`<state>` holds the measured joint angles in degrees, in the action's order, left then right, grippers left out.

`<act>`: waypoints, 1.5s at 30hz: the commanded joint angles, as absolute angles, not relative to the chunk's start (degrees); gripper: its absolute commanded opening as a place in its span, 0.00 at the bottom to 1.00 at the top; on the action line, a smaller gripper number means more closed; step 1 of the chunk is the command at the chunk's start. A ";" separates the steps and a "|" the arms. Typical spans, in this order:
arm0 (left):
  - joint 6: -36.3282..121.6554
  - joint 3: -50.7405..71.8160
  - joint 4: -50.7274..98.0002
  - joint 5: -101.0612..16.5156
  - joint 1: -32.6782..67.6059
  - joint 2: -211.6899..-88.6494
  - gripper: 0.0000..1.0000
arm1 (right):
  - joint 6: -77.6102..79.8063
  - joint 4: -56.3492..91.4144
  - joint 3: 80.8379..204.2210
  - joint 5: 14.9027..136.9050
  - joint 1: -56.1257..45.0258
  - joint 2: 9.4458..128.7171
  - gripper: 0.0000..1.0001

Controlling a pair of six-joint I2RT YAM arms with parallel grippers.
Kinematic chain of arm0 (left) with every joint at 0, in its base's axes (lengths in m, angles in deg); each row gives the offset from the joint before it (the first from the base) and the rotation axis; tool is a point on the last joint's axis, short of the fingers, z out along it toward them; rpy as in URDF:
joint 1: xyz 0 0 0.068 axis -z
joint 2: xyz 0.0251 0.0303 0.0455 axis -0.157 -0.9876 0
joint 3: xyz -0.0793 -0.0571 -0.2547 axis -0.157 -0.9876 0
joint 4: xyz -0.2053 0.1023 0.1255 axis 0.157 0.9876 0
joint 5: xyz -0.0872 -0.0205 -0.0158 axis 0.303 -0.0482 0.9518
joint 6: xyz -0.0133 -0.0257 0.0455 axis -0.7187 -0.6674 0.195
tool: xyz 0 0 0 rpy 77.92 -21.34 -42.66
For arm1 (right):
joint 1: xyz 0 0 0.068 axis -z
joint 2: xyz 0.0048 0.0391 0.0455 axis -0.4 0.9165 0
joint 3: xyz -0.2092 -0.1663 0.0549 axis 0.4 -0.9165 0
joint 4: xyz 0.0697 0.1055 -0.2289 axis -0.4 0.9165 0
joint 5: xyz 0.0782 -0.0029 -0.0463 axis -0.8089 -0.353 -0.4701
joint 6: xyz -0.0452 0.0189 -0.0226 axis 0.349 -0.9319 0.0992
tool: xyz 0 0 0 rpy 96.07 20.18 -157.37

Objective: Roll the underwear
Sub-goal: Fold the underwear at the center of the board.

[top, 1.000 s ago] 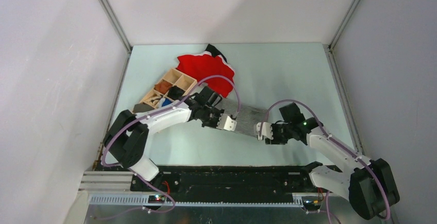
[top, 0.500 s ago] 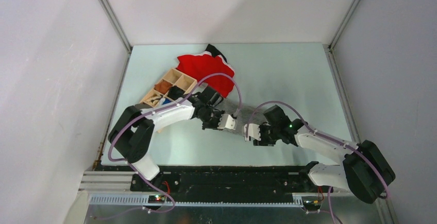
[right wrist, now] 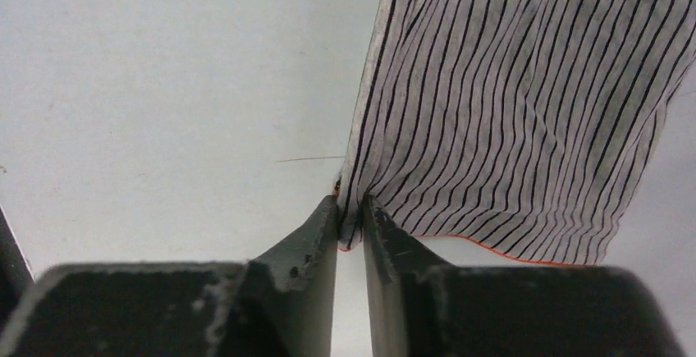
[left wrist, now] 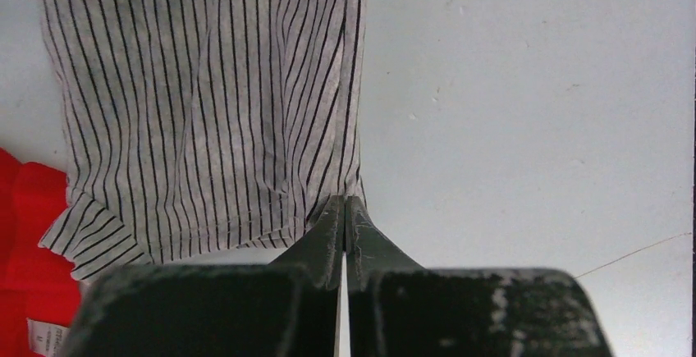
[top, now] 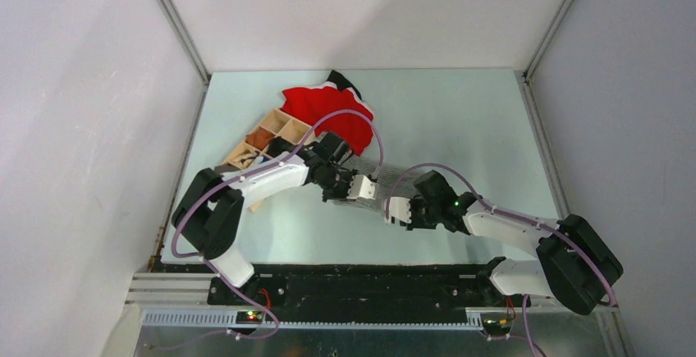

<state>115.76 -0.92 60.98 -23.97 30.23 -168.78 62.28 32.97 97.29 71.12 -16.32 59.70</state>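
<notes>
The underwear (top: 392,183), grey-and-white fine stripes, lies mid-table, bunched narrow between my two grippers. In the left wrist view the underwear (left wrist: 205,102) spreads up and to the left, its folds running down into my left gripper (left wrist: 345,203), whose jaws are shut on its lower corner. In the right wrist view the underwear (right wrist: 525,111) has an orange-stitched hem, and my right gripper (right wrist: 351,209) is closing on a bunched corner of it. From above, the left gripper (top: 371,189) and right gripper (top: 391,208) are close together.
A bright red cloth (top: 332,111) with dark trim lies behind the underwear; its edge also shows as red cloth (left wrist: 25,234) in the left wrist view. A wooden compartment tray (top: 267,139) with small items sits at the left. Pale table (top: 460,119) extends right.
My right gripper has moved left toward the left gripper. The striped cloth between them has gathered narrower. The left gripper has stayed in place.
</notes>
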 commanded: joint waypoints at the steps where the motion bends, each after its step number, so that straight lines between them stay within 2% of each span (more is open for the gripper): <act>1: 115.47 1.13 61.11 -23.40 29.49 -168.88 0.00 | 61.40 32.22 96.43 75.09 -15.88 60.96 0.12; 3: 115.60 1.50 61.37 -23.50 29.23 -169.10 0.00 | 62.20 32.83 96.88 76.35 -15.58 60.92 0.02; 4: 115.79 1.81 61.63 -23.54 29.17 -169.25 0.00 | 62.53 33.45 97.27 76.76 -15.24 60.85 0.00; 13: 120.36 5.37 63.19 -26.59 27.72 -170.78 0.00 | 66.19 40.84 104.42 73.54 -9.81 58.77 0.00; 20: 126.16 15.73 66.92 -28.26 22.91 -175.26 0.00 | 68.55 40.28 115.77 73.34 -3.71 65.95 0.00; 27: 130.93 29.85 69.44 -31.63 19.52 -182.25 0.00 | 73.11 33.79 124.05 75.48 -0.31 74.58 0.00; 35: 137.13 44.96 68.69 -37.22 17.69 -190.71 0.00 | 76.12 19.15 132.64 82.09 1.28 84.87 0.00; 41: 139.23 46.30 66.27 -38.99 17.68 -191.79 0.00 | 78.67 14.48 135.84 82.49 1.82 88.00 0.00; 45: 139.39 42.48 63.66 -39.28 17.68 -189.75 0.00 | 79.09 15.30 135.90 80.76 2.07 87.38 0.00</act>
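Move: My left hand already pinches the near left corner of the underwear, whose middle lies about 13 cm to its right and 6 cm ahead. The red garment is some 24 cm straight ahead of this hand; the wooden box is about 18 cm to its left and 13 cm ahead. My right hand's half-open fingers are at the near right corner, with the underwear's middle roughly 12 cm to its left and 9 cm ahead, almost at hand height. I close my right fingers on the waistband corner and draw it 3 cm to the right, while my left hand keeps its pinch. Then I sweep both hands forward together about 25 cm, rising some 10 cm, carrying the held edge out over the rest of the underwear, my left hand ending over the red garment. On the way my fingertips swing forward about 30 degrees, and my right hand also turns a little clockwise. ##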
